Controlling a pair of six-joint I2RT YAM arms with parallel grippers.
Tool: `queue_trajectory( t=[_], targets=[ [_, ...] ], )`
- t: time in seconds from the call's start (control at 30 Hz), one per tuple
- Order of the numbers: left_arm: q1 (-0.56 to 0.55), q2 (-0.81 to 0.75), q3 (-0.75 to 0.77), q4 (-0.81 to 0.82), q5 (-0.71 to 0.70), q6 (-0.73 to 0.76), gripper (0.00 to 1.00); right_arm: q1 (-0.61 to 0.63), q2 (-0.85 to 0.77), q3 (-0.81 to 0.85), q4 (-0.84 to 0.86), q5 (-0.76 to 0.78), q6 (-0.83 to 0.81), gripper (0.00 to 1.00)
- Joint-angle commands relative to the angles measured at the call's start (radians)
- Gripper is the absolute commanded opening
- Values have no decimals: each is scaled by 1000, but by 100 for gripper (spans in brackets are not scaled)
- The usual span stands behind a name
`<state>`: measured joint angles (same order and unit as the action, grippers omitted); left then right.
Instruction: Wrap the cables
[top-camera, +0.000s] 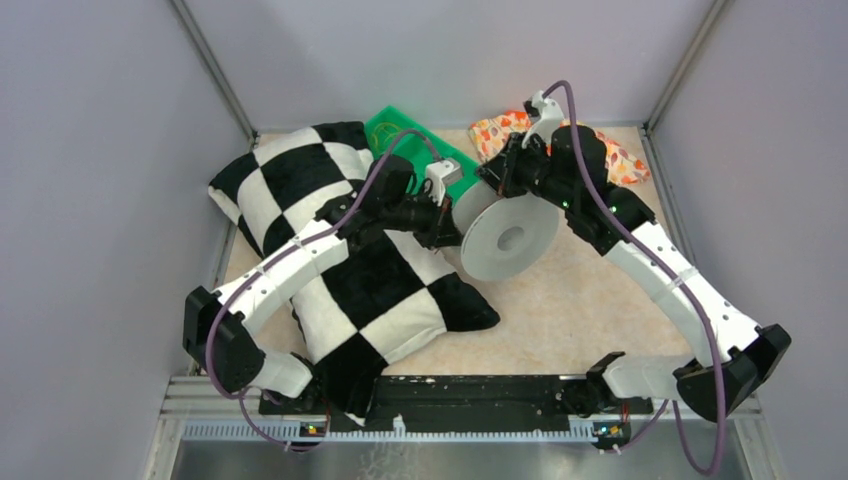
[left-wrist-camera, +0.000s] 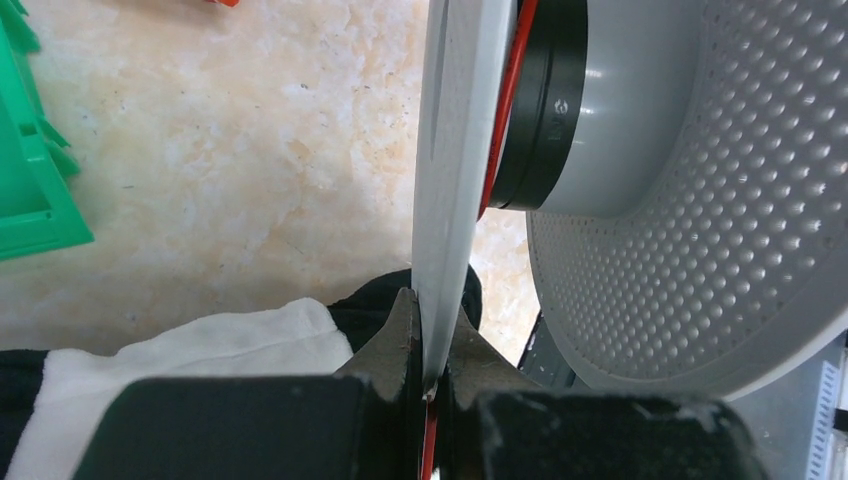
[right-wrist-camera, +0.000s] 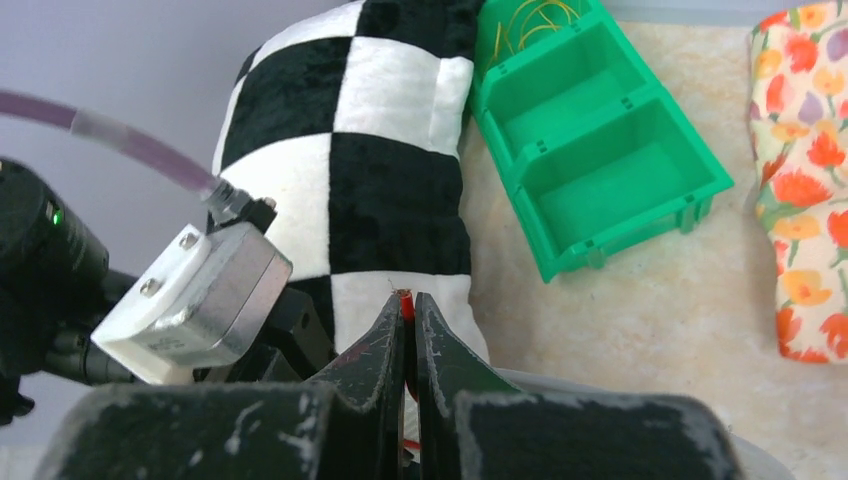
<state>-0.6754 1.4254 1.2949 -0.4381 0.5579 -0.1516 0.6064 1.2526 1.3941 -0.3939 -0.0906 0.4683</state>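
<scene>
A white spool (top-camera: 505, 235) is held upright above the table between my two grippers. My left gripper (top-camera: 450, 232) is shut on the edge of the spool's thin flange (left-wrist-camera: 445, 200), and the left wrist view shows its jaws (left-wrist-camera: 430, 310) pinching the flange. A thin red cable (left-wrist-camera: 505, 110) runs along the inside of that flange by the spool's dark core. My right gripper (top-camera: 497, 178) is at the spool's top rim. It is shut on the cable's red end (right-wrist-camera: 405, 303), which pokes out between the fingertips (right-wrist-camera: 385, 335). The rest of the cable is partly hidden.
A black-and-white checkered pillow (top-camera: 300, 190) lies under the left arm. A green three-compartment bin (right-wrist-camera: 600, 170) with thin yellowish wire in its far corner stands at the back. A floral cloth (top-camera: 610, 150) lies at the back right. Grey walls enclose the table.
</scene>
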Motion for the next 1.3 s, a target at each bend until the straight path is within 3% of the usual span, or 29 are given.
queue_trajectory(
  t=[0.0, 0.17, 0.3, 0.5, 0.67, 0.97, 1.27],
  targets=[
    [18, 17, 35, 57, 1, 3, 0, 30, -121, -55, 95, -152, -169, 0],
    [18, 1, 45, 15, 71, 158, 0, 30, -254, -194, 216, -326, -324, 0],
    [18, -39, 35, -7, 133, 323, 0, 30, -251, -163, 100, -491, -434, 0],
    [18, -64, 21, 18, 181, 442, 0, 30, -197, -109, -21, -690, -439, 0],
    [16, -70, 26, 18, 236, 487, 0, 30, -145, -97, -51, -722, -419, 0],
    [15, -129, 33, 18, 147, 501, 0, 29, 1, -2, -170, -702, -415, 0],
    [14, -107, 201, -189, 54, 455, 0, 30, 10, 44, -249, -606, -419, 0]
  ],
)
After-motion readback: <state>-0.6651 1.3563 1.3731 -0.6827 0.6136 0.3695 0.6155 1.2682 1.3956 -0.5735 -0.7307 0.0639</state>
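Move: The hub of the reel, its left-hand flange already pinched by the left gripper, lies about 9 cm to the left gripper's right, 1 cm ahead and roughly level. From the right gripper, which holds the red cable's end, the hub is some 5 cm back, 3 cm right and 12 cm down. The green tray sits about 19 cm ahead of the right gripper, 11 cm left and 34 cm below; the flowered cloth 22 cm ahead, 20 cm right, equally low. Bring the right gripper, still pinching the red cable's end, back about 10 cm over the reel's far side, then ease it some 4 cm left and 3 cm down between the flanges, swinging its fingers about 40 degrees counter-clockwise until they point left. Keep the left grip on the flange, tilting its fingertips up and turning clockwise, some 25 degrees in all, while easing slightly left and back. ##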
